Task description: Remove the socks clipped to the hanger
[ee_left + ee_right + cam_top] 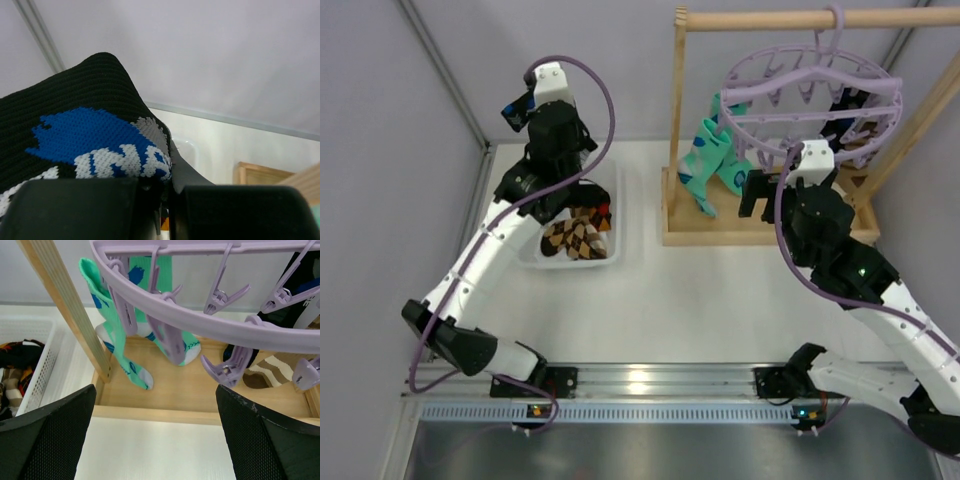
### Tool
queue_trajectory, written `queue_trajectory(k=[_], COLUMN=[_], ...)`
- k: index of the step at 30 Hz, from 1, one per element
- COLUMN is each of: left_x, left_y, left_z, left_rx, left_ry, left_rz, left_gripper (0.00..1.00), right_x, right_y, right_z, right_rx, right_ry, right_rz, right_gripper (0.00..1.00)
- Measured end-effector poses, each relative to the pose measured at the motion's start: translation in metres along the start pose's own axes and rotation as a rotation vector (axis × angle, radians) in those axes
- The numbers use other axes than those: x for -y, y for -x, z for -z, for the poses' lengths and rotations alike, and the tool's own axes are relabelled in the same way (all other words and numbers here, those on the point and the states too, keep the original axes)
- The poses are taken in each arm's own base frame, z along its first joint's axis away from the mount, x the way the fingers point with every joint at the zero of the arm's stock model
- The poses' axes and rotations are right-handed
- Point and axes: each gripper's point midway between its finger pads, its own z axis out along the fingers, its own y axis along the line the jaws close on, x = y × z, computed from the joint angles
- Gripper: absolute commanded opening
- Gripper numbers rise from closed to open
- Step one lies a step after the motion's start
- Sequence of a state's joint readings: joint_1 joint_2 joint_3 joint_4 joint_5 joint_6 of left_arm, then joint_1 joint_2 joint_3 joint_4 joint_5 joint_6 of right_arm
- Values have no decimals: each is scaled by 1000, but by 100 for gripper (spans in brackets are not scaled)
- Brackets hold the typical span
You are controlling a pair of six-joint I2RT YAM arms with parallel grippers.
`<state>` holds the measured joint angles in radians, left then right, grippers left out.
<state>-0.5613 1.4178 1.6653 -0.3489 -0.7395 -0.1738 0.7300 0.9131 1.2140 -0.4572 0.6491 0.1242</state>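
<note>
The lavender hanger (810, 75) hangs from the wooden rail, its ring (200, 315) and clips spanning the top of the right wrist view. Two teal socks (710, 165) (122, 355) are clipped at its left side. A black sock (300, 285) and a brown striped sock (272, 370) hang at its right. My right gripper (753, 195) (157, 440) stands open just below and in front of the ring, with nothing between its fingers. Over the basket, my left gripper (525, 112) is shut on a black sock with blue-white marks (85, 130).
A white basket (620, 215) (30, 340) at the left holds brown-orange argyle socks (578, 235). The wooden frame has an upright post (65, 305) and a base tray (760, 235) under the hanger. Grey walls close in the back and left.
</note>
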Motion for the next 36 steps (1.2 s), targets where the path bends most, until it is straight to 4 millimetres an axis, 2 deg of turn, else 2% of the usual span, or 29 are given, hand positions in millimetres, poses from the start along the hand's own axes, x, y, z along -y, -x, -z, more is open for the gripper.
queue_trajectory(k=[4, 8, 10, 13, 16, 20, 22, 24, 26, 29, 30, 32, 33, 34, 36], left_x=[-17, -34, -44, -49, -50, -50, -49, -52, -57, -61, -62, -62, -62, -61, -58], left_y=[-14, -53, -84, -137, -203, -282, -309, -330, -339, -334, -331, -323, -315, -306, -279], left_z=[-35, -73, -90, -104, -99, -88, -88, -87, -88, -90, -90, -86, -83, -81, -75], left_rx=[-51, -146, -214, -323, -461, -635, -694, -746, -771, -765, -760, -749, -737, -721, -671], left_ry=[22, 39, 53, 66, 77, 102, 109, 119, 130, 136, 136, 127, 119, 107, 81], left_rz=[-42, -65, -72, -67, -35, 2, 20, 45, 71, 102, 112, 117, 124, 129, 153], left_gripper=[0, 0, 0, 0, 0, 0, 0, 13, 24, 51, 68, 82, 94, 98, 98], right_x=[2, 5, 7, 8, 7, 5, 2, -1, -3, -4, -4, -4, -4, -4, -4], right_y=[-1, -2, -3, -8, -12, -18, -20, -22, -25, -28, -28, -28, -28, -28, -28], right_z=[4, 9, 12, 15, 14, 12, 11, 10, 10, 10, 10, 10, 10, 10, 10], right_rx=[5, 14, 20, 22, 18, 6, -1, -6, -13, -20, -20, -20, -20, -20, -24], right_ry=[6, 13, 18, 24, 29, 40, 50, 65, 73, 75, 76, 76, 76, 76, 75], right_rz=[-4, -11, -16, -18, -16, -7, -4, -2, 2, 6, 5, 3, 2, 0, 0], right_gripper=[100, 99, 99, 99, 99, 99, 99, 99, 99, 99, 99, 99, 99, 99, 100])
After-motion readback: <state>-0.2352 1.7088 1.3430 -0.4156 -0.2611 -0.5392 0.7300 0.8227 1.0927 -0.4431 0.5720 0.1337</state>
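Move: The white bin that the held black sock goes to lies roughly 40 cm below the left gripper, its middle some 3 cm ahead and 3 cm left. Inside it, the brown argyle sock sits about 3 cm back and 2 cm left of the gripper, the red-patterned sock about 5 cm ahead and level sideways. The mint sock hangs some 28 cm right and 3 cm ahead, nearly 30 cm down. From the right gripper the bin is about 46 cm left, 15 cm ahead and 35 cm down. Bring the left gripper, still pinching the black sock, forward and left in a short arc, then sink it fast some 35 cm down to the bin, drawing back slightly and tipping the fingers about 40 degrees downward. Open the fingers wide at the bottom to let go of the sock, then lift about 6 cm. Let the open, empty right gripper ease slightly down and back. ##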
